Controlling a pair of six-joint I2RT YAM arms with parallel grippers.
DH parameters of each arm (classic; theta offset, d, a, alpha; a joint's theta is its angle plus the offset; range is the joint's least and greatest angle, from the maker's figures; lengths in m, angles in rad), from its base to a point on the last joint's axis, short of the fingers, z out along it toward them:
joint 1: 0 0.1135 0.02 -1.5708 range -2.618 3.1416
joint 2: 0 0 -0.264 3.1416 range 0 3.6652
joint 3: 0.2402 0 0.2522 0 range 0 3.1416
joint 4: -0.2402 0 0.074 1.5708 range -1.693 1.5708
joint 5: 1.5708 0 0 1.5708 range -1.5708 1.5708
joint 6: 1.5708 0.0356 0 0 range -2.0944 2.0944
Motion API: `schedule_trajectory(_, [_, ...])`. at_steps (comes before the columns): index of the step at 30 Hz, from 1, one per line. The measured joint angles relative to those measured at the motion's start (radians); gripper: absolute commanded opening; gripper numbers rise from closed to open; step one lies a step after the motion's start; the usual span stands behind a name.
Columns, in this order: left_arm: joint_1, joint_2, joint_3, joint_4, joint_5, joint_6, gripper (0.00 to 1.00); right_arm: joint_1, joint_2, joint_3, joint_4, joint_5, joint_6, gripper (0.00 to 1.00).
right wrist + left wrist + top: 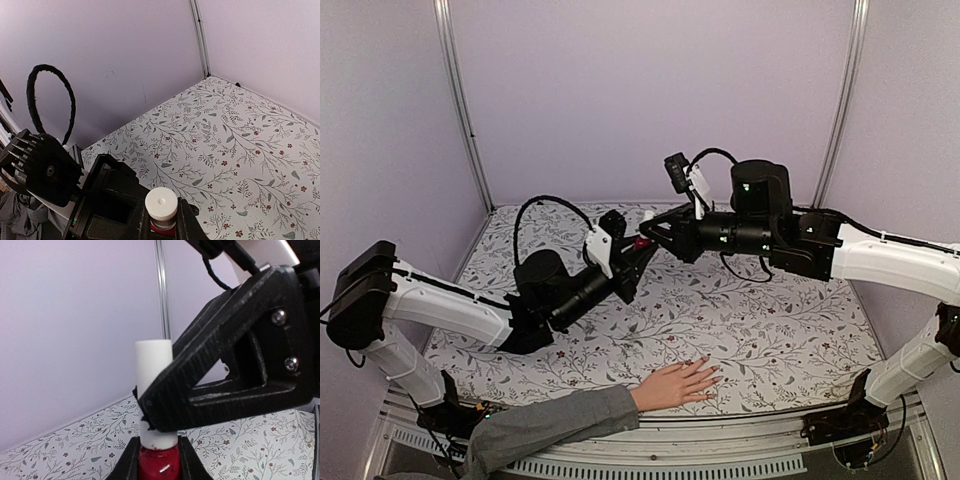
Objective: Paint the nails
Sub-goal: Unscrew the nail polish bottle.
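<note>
A small red bottle (159, 466) with a white cap (151, 365) is held above the middle of the table. My left gripper (159, 460) is shut on the red glass body. My right gripper (161, 215) reaches in from the right and is shut on the white cap (161, 202), one finger on each side. In the top view the two grippers meet at the bottle (642, 242). A pale hand (675, 385) in a grey sleeve (555, 425) lies flat at the table's near edge. Its nails (719, 380) are too small for me to tell their colour.
The flower-patterned table cover (760, 320) runs to lilac walls at the back and sides. A black cable loop (552, 205) rises over the left arm. The hand lies well in front of and below both grippers.
</note>
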Motion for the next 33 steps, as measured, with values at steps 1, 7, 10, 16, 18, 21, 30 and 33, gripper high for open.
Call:
schedule_trajectory(1, [0.0,0.0,0.001,-0.001,-0.001,0.0,0.0,0.0,0.0,0.0,0.0,0.0,-0.001,0.07])
schedule_trajectory(7, [0.001,-0.001,0.001,-0.002,0.008,-0.008,0.0,0.0,0.0,0.0,0.0,-0.006,-0.023,0.01])
schedule_trajectory(10, [0.01,-0.006,0.0,-0.008,0.044,-0.019,0.0,-0.005,-0.002,0.0,0.0,-0.033,-0.047,0.0])
schedule_trajectory(16, [0.061,-0.035,0.0,-0.019,0.269,-0.065,0.0,-0.02,-0.027,0.0,-0.011,-0.138,-0.135,0.0])
schedule_trajectory(18, [0.077,-0.05,0.0,-0.026,0.375,-0.077,0.0,-0.024,-0.047,0.001,-0.027,-0.198,-0.18,0.0])
schedule_trajectory(21, [0.084,-0.071,0.001,-0.028,0.505,-0.098,0.0,-0.026,-0.072,0.007,-0.06,-0.297,-0.245,0.0])
schedule_trajectory(30, [0.087,-0.081,0.027,-0.013,0.827,-0.15,0.0,-0.033,-0.095,0.043,-0.148,-0.576,-0.4,0.0])
schedule_trajectory(33, [0.087,-0.08,0.037,-0.013,0.89,-0.158,0.0,-0.033,-0.095,0.049,-0.156,-0.63,-0.426,0.0])
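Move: The red bottle is already between the left fingers, with its white cap standing about 4 cm straight above that hand. The right fingers are already shut on the cap, so the red bottle lies some 4 cm straight below the right hand. The mannequin hand lies on the table, from either gripper about 20 cm back and 6 cm to the right, some 26 cm below the left and 30 cm below the right. Keeping their grips, the left fingers on the red bottle and the right fingers on the white cap, both hands twist against each other: the left turns clockwise by nearly 50 degrees, the right counter-clockwise by about 40 while tilting slightly. Together, after a slow start, they swing back about 11 cm and rise some 4 cm. ##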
